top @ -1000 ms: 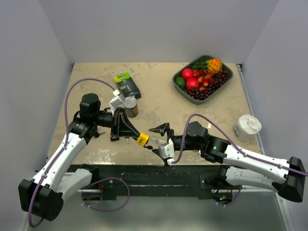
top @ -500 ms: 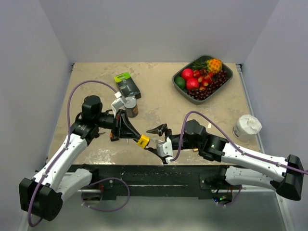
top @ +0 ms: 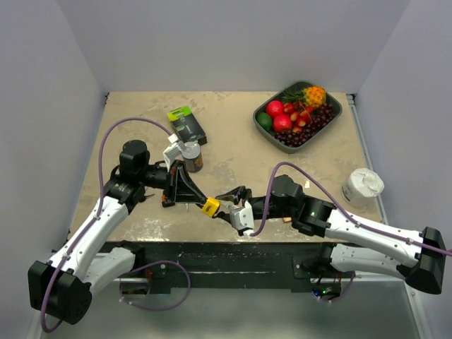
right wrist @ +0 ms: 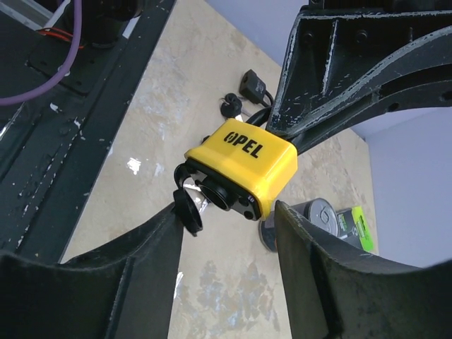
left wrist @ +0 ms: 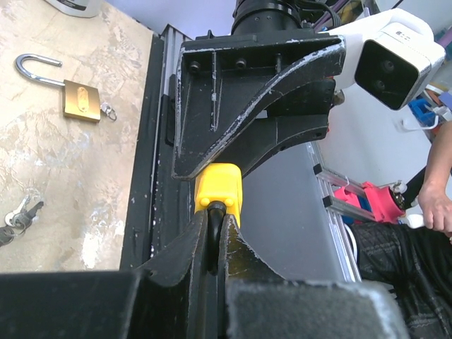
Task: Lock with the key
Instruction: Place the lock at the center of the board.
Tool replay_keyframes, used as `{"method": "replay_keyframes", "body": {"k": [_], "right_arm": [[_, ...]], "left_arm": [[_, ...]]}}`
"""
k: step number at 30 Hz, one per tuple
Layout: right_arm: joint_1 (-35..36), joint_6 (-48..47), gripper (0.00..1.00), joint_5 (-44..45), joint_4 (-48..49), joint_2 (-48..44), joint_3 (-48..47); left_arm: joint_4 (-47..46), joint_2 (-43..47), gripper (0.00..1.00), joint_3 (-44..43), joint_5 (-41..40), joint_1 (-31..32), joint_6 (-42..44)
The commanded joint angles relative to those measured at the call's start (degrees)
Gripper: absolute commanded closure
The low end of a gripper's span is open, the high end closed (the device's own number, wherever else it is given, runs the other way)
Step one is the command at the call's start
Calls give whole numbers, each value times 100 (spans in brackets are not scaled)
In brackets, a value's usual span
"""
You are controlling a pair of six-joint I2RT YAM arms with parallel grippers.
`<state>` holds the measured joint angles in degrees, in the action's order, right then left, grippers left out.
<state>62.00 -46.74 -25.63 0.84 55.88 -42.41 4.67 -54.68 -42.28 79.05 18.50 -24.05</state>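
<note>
A yellow padlock hangs above the table's near edge. My left gripper is shut on its black shackle, which shows between the fingers in the left wrist view, with the body just past the tips. My right gripper straddles the lock's lower end from the right, open, with a finger on each side. In the right wrist view the padlock shows its round keyhole, with the black dust cap hanging against the left finger. Small dark keys lie on the table; nothing is in the keyhole.
A brass padlock with an open shackle lies on the table near the right arm. A can and a green-and-black box stand behind the left gripper. A fruit tray sits back right, and a white roll at the right edge.
My right gripper has barely moved and its jaws have narrowed around the lock's lower end. The left gripper has kept hold of the shackle, shifting slightly.
</note>
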Motion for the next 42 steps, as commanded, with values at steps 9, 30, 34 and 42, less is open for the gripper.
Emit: {"method": "replay_keyframes", "body": {"k": [9, 30, 34, 42], "right_arm": [[32, 7, 50, -250, 206, 55, -417], [23, 481, 65, -592, 47, 362, -742], [23, 938, 65, -584, 170, 441, -812], [14, 1694, 66, -382, 618, 573, -883]], "left_arm": [[-308, 45, 100, 124, 14, 118, -179], [-247, 62, 100, 334, -467, 286, -178], [-343, 185, 100, 440, -890, 294, -266], [-300, 343, 100, 633, -1348, 338, -310]]}}
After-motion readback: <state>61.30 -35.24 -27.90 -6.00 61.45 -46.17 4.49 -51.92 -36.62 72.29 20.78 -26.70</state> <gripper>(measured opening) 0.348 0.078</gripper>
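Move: The yellow lock hangs by its shackle in the left gripper, its body about 3 cm to the right of that hand and level with it; from the right hand it lies some 3 cm to the left, between the open fingertips. The silver keys are on the table, about 8 cm ahead and 10 cm left of the right hand, some 21 cm below. The gold padlock lies around 7 cm ahead and 21 cm right of that hand, equally low. Close the right fingers from about half open to a third, bringing their tips in on the keyhole end of the yellow lock, while the left gripper keeps its shut grip on the shackle. Lower both hands together, about 3 cm, with the right edging slightly back and rolling some 15 degrees so its forward side dips. ##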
